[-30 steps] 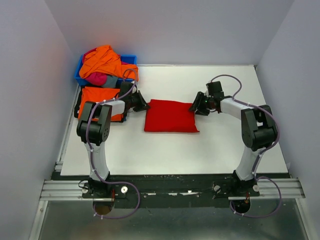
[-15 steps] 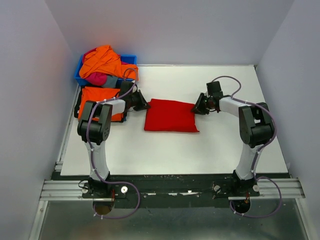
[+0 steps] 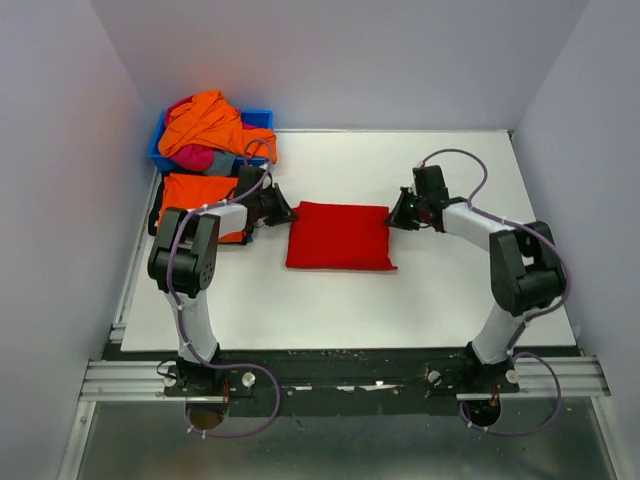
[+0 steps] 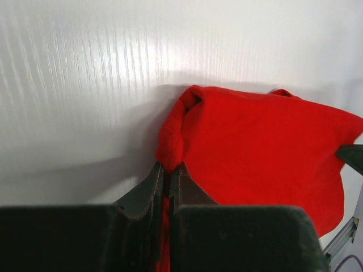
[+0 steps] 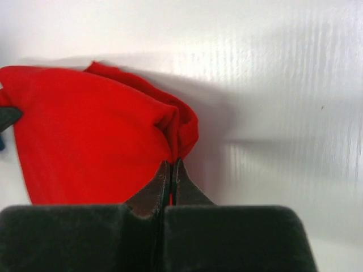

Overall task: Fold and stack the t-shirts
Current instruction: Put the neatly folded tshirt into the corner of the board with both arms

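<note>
A folded bright red t-shirt (image 3: 338, 236) lies mid-table. My left gripper (image 3: 286, 212) is shut on its far left corner, seen pinched in the left wrist view (image 4: 168, 168), with the red t-shirt (image 4: 255, 158) spreading to the right. My right gripper (image 3: 394, 216) is shut on its far right corner, pinched in the right wrist view (image 5: 171, 162), with the red t-shirt (image 5: 91, 136) to the left. A folded orange t-shirt (image 3: 195, 200) lies at the left. More orange, magenta-pink and grey t-shirts (image 3: 210, 130) are heaped in the bin.
The blue plastic bin (image 3: 262, 118) stands at the back left corner, heaped with shirts. The white table (image 3: 460, 290) ends at a metal rail along the near edge. Grey walls close in on the left, right and back.
Both grippers closed in on the red shirt's far corners and now pinch them. The shirt has shifted slightly left and toward the arms.
</note>
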Tool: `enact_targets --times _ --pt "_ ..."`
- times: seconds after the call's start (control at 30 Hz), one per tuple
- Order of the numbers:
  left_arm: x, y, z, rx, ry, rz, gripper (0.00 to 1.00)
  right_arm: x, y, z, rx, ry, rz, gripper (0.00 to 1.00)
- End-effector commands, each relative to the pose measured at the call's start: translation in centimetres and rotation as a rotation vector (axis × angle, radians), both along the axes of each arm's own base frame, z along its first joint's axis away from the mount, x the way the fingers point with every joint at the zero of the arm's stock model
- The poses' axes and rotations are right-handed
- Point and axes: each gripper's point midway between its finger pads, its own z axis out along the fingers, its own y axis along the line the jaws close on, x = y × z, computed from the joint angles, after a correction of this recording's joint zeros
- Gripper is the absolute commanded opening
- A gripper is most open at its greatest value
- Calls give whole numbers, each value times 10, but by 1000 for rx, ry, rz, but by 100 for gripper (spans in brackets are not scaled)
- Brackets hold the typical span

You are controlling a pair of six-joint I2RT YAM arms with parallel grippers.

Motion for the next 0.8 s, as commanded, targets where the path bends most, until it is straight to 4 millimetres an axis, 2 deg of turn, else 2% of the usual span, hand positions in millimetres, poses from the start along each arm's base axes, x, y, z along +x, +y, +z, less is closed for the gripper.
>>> enact_targets --times 0.0,0.07,0.23,0.4,0.57,0.67,0.77 --pt "-13 8 38 16 -96 33 0 1 -9 58 -35 -215 -15 1" --pt "-21 9 51 12 -130 41 0 -8 -10 72 -26 -263 -7 1" --pt "-35 16 79 15 -182 66 0 -25 -6 91 20 -312 13 1" --pt "-47 33 119 46 -255 122 0 -38 11 118 60 -372 65 1" --pt "-57 72 153 135 -263 236 0 -46 43 149 87 -426 135 1" --pt "-63 103 178 171 -278 320 0 -52 70 167 107 -453 184 1" --pt "-69 144 205 236 -288 423 0 -57 105 190 138 -486 233 1"
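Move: The stack of folded shirts, orange on top, lies about 19 cm to the left of the left hand and 2 cm farther out, about at fingertip height. The red shirt, already pinched at its far left corner, has its middle some 10 cm right of that hand and 5 cm nearer the base. The blue bin stands about 18 cm to the left and 18 cm ahead. From the right hand, gripping the far right corner, the stack is about 40 cm left and 4 cm ahead. The red shirt, still pinched at its two far corners, is hoisted by both hands together, the left rising some 17 cm and the right about 15 cm while each draws back around 6 cm. Late in the rise both swing left, 7 to 8 cm, carrying it sideways towards the stack. The fingers stay shut and tip up roughly 20 degrees, turning slightly counter-clockwise. ##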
